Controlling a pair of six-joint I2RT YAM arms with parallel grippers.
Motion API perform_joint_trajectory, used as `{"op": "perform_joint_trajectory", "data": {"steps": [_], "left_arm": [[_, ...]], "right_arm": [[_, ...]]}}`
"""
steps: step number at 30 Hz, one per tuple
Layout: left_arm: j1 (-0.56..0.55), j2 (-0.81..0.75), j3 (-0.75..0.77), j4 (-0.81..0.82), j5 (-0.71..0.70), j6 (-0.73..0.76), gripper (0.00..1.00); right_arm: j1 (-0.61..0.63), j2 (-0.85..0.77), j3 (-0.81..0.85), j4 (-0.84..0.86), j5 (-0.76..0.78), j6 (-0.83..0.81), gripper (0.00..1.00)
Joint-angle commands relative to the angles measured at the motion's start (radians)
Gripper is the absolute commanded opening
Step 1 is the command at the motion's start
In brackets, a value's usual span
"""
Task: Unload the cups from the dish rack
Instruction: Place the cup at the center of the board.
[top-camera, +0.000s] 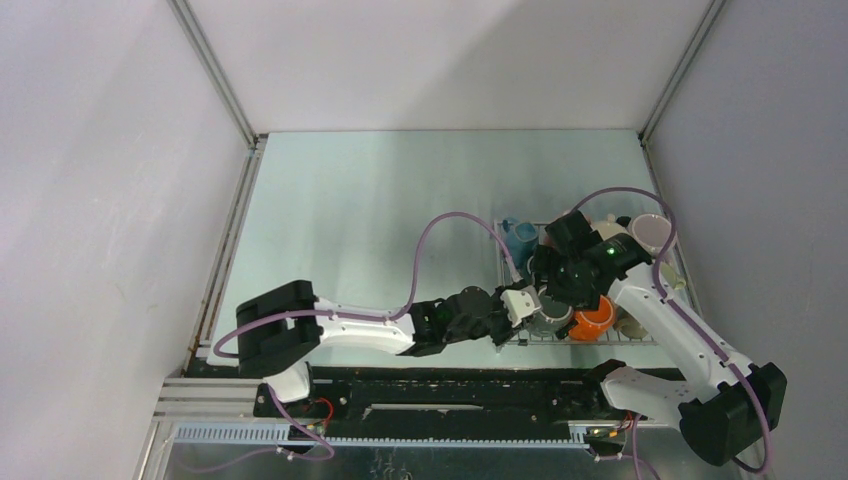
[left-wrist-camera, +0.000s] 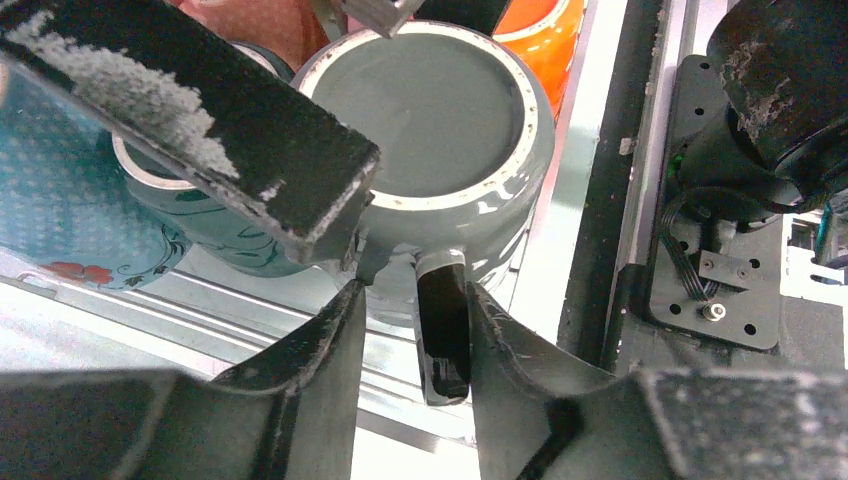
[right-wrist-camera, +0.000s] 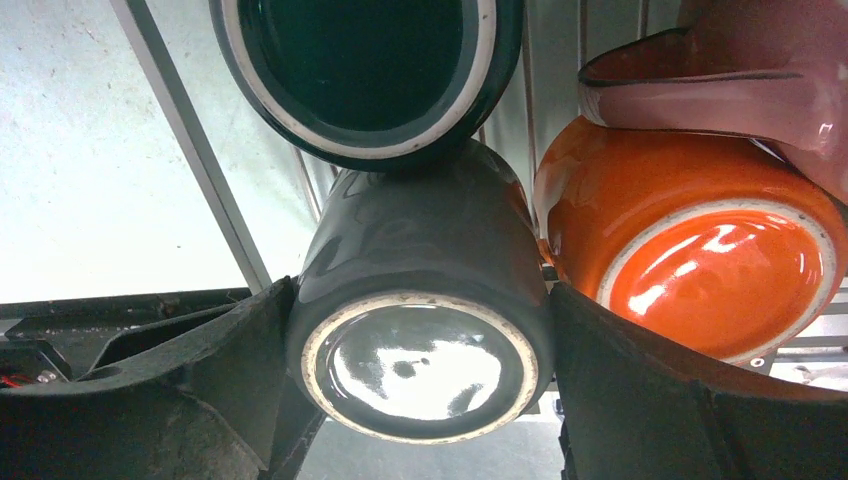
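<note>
A grey cup (left-wrist-camera: 440, 110) stands bottom up at the near left corner of the dish rack (top-camera: 508, 338). My right gripper (right-wrist-camera: 420, 295) is shut on its body (right-wrist-camera: 420, 250), one finger pressed against each side. My left gripper (left-wrist-camera: 415, 295) is open around the cup's dark handle (left-wrist-camera: 443, 330); one finger touches the handle and a gap shows at the other. An orange cup (right-wrist-camera: 680, 230) lies right beside the grey one. A dark teal cup (right-wrist-camera: 365, 60) sits just behind it and a pink cup (right-wrist-camera: 740, 80) rests over the orange one.
More cups crowd the rack behind, among them a blue one (top-camera: 520, 238) and a pale one (top-camera: 650, 232). The pale green table (top-camera: 380, 220) spreads left of the rack. The black mounting rail (top-camera: 420, 390) runs along the near edge.
</note>
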Motion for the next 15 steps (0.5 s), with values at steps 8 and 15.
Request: {"op": "perform_joint_trajectory", "data": {"steps": [8,15], "left_arm": [[-0.012,-0.001,0.079,-0.006,-0.049,0.021,0.07],[-0.010,-0.047,0.056,0.004,-0.071,-0.038,0.00]], "right_arm": [[-0.001,-0.019,0.063,-0.004,-0.021,-0.005,0.47],[0.002,-0.033,0.063,0.008,-0.024,0.000,0.68]]}}
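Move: The grey cup's middle is about 6 cm right of the left hand and 2 cm ahead, at nearly its height, with the dark handle already between the open fingers. From the left hand, the green cup is roughly 10 cm ahead and 5 cm right, the orange cup 2 cm ahead and 16 cm right, both near its height. The right hand already straddles the grey cup, whose middle is about 3 cm below and 1 cm ahead. The grey cup's handle is pinched as the left hand's fingers close from either side, going from under half open to nearly shut. That hand otherwise hardly travels, easing about 0.5 cm down and slightly back as the fingers close. The right hand stays put and keeps its hold around the cup's body, its opening unchanged. ##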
